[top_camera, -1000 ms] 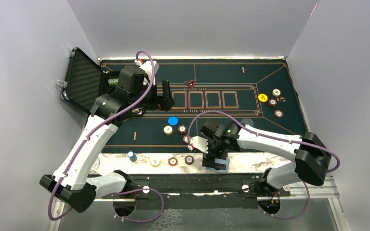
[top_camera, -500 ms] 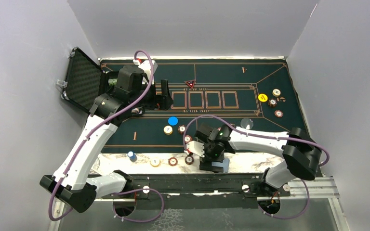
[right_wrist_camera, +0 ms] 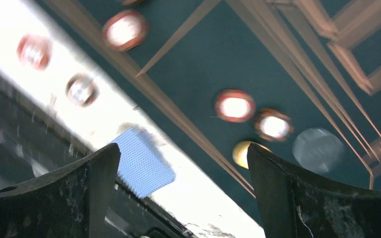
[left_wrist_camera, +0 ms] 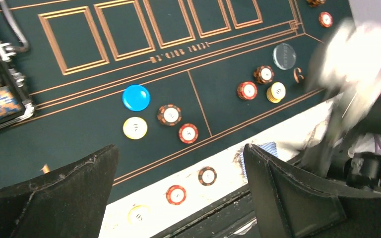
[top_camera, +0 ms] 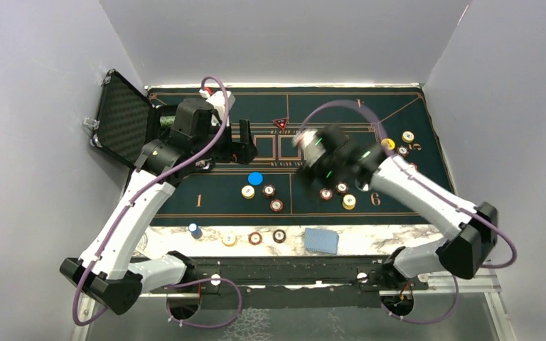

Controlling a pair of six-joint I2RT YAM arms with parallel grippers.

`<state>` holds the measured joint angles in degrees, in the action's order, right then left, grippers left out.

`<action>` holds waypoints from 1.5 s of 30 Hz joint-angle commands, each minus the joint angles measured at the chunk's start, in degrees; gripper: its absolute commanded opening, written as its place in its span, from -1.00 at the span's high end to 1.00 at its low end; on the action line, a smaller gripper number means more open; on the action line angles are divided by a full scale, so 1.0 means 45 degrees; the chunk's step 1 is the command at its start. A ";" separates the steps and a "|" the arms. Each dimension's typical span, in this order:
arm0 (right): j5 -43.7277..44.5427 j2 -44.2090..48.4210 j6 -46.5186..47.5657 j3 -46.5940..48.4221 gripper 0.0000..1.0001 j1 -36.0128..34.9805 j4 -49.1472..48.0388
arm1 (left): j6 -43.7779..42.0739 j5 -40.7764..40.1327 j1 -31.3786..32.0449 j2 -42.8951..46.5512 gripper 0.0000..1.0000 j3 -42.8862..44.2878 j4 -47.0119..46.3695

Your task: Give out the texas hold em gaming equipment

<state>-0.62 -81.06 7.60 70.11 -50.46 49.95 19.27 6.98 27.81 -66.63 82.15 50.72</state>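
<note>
A blue-backed card [top_camera: 321, 240] lies flat on the pale strip at the table's near edge, also showing in the right wrist view as the card [right_wrist_camera: 141, 163]. Three chips [top_camera: 255, 238] lie to its left on that strip. On the green mat [top_camera: 213, 199] sit a blue disc [top_camera: 255, 178], a yellow chip [top_camera: 247, 192], red-brown chips [top_camera: 276, 205], another chip cluster [top_camera: 342, 187] beside a clear disc [top_camera: 361, 183], and a red triangular marker [top_camera: 280, 123]. My right gripper [top_camera: 309, 142], blurred, hangs open above the mat centre with empty jaws [right_wrist_camera: 182, 151]. My left gripper [top_camera: 245, 145] is open and empty [left_wrist_camera: 179, 153].
An open black foam-lined case [top_camera: 123, 117] stands at the back left, next to my left arm. A yellow disc [top_camera: 388, 144] and chips [top_camera: 407, 136] lie at the mat's right end. A small blue piece [top_camera: 195, 229] stands on the near strip. White walls enclose the table.
My right gripper has risen from over the blue card at the near edge and swung back over the mat centre. The card stays on the strip. The left arm is still.
</note>
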 commanded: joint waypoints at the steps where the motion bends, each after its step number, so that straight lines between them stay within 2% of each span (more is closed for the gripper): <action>1: -0.1437 0.0653 -0.3311 0.1448 -0.98 0.5687 0.2040 | -0.0021 0.1699 0.0414 -0.0093 -0.98 -0.1395 -0.1374; 4: -0.1857 0.0757 -0.3282 0.2668 -1.00 0.7852 0.1875 | -0.0390 0.0842 0.2776 -0.0664 -0.98 -0.2124 -0.2405; 7: -0.0182 0.0288 -0.3916 0.4195 -1.00 0.8178 0.2502 | -0.1303 0.0262 0.4754 -0.1152 -0.98 -0.3186 -0.3789; 9: -0.0668 0.0579 -0.4317 0.4642 -1.00 0.8888 0.2298 | -0.2275 -0.0192 0.5864 -0.1611 -0.98 -0.3457 -0.4411; 15: -0.1148 0.1225 -0.4887 0.6891 -1.00 0.9103 0.2760 | -0.5356 -0.0179 0.8463 -0.2254 -0.97 -0.4708 -0.6891; 20: -0.1828 0.2324 -0.4721 0.7687 -1.00 0.9103 0.2964 | -0.7185 0.0386 0.9653 -0.3561 -0.97 -0.4666 -0.7652; 23: -0.1642 0.2746 -0.4460 0.8050 -1.00 0.9103 0.3358 | -0.7974 0.0514 0.9916 -0.4651 -0.97 -0.4170 -0.7580; 28: -0.2416 0.2954 -0.4465 0.8139 -1.00 0.9103 0.3550 | -0.8727 0.0871 0.9930 -0.6090 -0.97 -0.3774 -0.7808; 33: -0.2626 0.2947 -0.4386 0.8240 -1.00 0.9103 0.3606 | -0.9349 0.0868 0.9916 -0.6633 -0.97 -0.3781 -0.8265; 45: -0.3116 0.3256 -0.4354 0.7653 -1.00 0.9111 0.3434 | -0.9314 0.1770 0.9928 -0.7942 -0.97 -0.3431 -0.8525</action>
<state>-12.58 -67.64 -12.78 104.92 -9.41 64.55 -21.08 11.68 72.40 -100.25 64.29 13.15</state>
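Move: The card deck lies about 15 cm back and 24 cm to the right of the left hand, some 29 cm below. Around the deck, black chips lie 12 cm to its left and 1 cm farther out, red chips 12 cm farther out and 1 cm to its right, and yellow chips 10 cm farther out and 8 cm to its right. From the right hand the deck is about 8 cm back, 2 cm left and 14 cm down. The left hand, fingers wide open throughout, sweeps right, down and back to the card deck, about 24 cm sideways and as much in height, while turning some 75 degrees clockwise, and ends a few centimetres over the cards with one finger on the deck's far side and one on its near side, not yet gripping. The empty, open right hand clears out of its way, first swinging fast to the right and forward while rising, then climbing on and easing back a little, turning clockwise as it goes. ##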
